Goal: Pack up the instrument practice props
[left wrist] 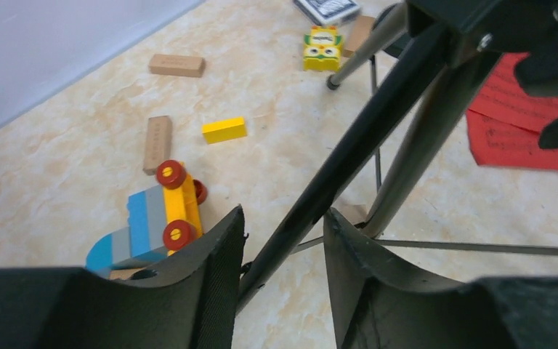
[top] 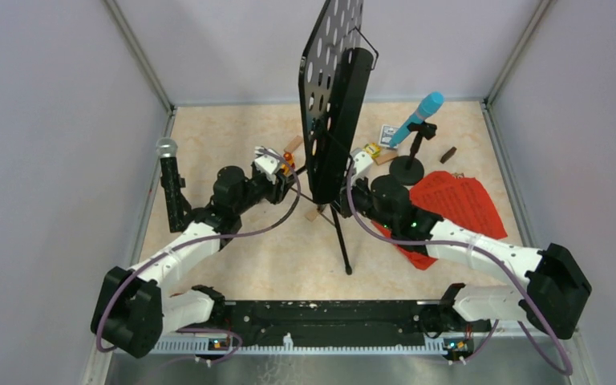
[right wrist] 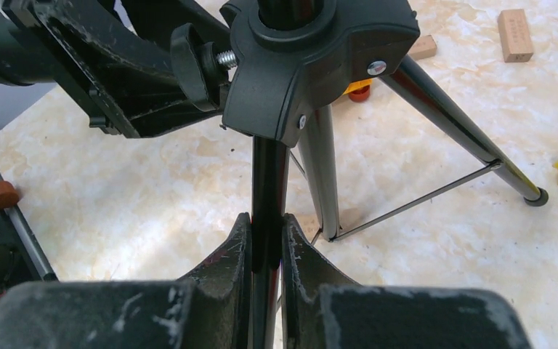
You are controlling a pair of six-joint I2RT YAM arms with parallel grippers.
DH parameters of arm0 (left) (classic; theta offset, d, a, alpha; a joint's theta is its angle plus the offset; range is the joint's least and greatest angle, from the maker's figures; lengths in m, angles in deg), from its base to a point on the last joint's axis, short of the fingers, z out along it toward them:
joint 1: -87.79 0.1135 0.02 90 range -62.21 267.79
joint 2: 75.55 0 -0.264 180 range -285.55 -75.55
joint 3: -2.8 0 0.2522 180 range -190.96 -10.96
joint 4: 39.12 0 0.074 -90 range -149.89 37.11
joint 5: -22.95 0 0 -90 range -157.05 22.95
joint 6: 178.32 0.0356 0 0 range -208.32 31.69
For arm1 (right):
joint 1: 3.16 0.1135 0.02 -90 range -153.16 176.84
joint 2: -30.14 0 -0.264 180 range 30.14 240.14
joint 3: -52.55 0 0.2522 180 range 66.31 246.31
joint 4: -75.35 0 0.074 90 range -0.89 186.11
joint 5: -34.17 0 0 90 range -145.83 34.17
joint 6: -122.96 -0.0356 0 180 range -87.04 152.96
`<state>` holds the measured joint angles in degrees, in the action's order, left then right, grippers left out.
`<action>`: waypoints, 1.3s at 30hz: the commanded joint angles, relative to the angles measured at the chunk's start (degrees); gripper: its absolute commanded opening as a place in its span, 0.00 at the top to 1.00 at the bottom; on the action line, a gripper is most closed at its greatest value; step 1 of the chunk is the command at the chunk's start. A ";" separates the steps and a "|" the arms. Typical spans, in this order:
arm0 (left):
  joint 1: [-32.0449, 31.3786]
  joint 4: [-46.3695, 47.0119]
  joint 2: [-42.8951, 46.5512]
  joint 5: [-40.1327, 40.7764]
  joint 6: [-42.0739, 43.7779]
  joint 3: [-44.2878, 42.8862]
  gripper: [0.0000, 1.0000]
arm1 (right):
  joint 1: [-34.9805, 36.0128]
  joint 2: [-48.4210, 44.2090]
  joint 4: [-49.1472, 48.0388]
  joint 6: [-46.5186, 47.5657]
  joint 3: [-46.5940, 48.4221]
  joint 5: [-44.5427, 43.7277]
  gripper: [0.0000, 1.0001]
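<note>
The black hole-punched music desk (top: 333,80) stands on its tripod legs (top: 341,241) mid-table. My left gripper (left wrist: 283,214) is open, and one slanted leg (left wrist: 363,138) passes between its fingers. My right gripper (right wrist: 267,218) is shut on another leg (right wrist: 267,174), just below the tripod hub (right wrist: 312,58). In the top view the left gripper (top: 283,170) and right gripper (top: 358,167) flank the stand. The red sheet-music pages (top: 457,200) lie to the right. The blue microphone (top: 419,117) sits in a round-based holder (top: 407,169). The black silver-headed microphone (top: 168,172) stands upright at the far left.
A colourful toy vehicle (left wrist: 156,222) lies on its side beside my left fingers. Wooden blocks (left wrist: 158,143), a yellow brick (left wrist: 224,129) and an owl block (left wrist: 322,48) are scattered behind the stand. Grey walls close in three sides.
</note>
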<state>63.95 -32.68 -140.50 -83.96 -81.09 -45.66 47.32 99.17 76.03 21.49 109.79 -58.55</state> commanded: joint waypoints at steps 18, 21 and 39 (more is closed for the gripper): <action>-1.55 5.77 5.26 -22.98 -10.58 0.59 1.00 | -0.13 -7.95 -11.46 15.25 -1.72 -1.78 1.00; -2.68 3.33 8.20 -21.42 -10.49 0.35 1.00 | -0.13 -8.19 -14.72 15.59 -2.14 -0.43 1.00; -20.44 15.03 10.86 -5.47 -16.60 10.37 1.00 | 4.89 -13.85 -29.98 17.90 -21.20 -3.65 1.00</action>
<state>47.12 -28.57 -130.27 -84.48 -88.89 -38.40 51.21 85.51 50.63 35.50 91.26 -59.31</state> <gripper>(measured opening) 0.076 0.089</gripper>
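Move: The left hand stands at the music stand's left leg with half-open fingers; the stretch of leg it will pinch is about 4 cm to its right and 2 cm back, level with it. The toy car lies some 13 cm ahead, 3 cm left and 18 cm below, the yellow block about 18 cm ahead, 8 cm right and 20 cm below. The right hand grips the right leg, with the centre column roughly 4 cm ahead and 5 cm left at its height, and the hub 5 cm ahead, 3 cm left and 7 cm above. The left hand slides about 4 cm right, swinging some 20 degrees clockwise as its fingers close and pinch the stand's left leg, then draws that leg back about 8 cm and a little farther right, in towards the right leg. The right hand keeps its pinch on the right leg just under the hub, first lifting about 4 cm with a small shift right, then easing back about 3 cm and right, its fingertips tipping up over 20 degrees. ##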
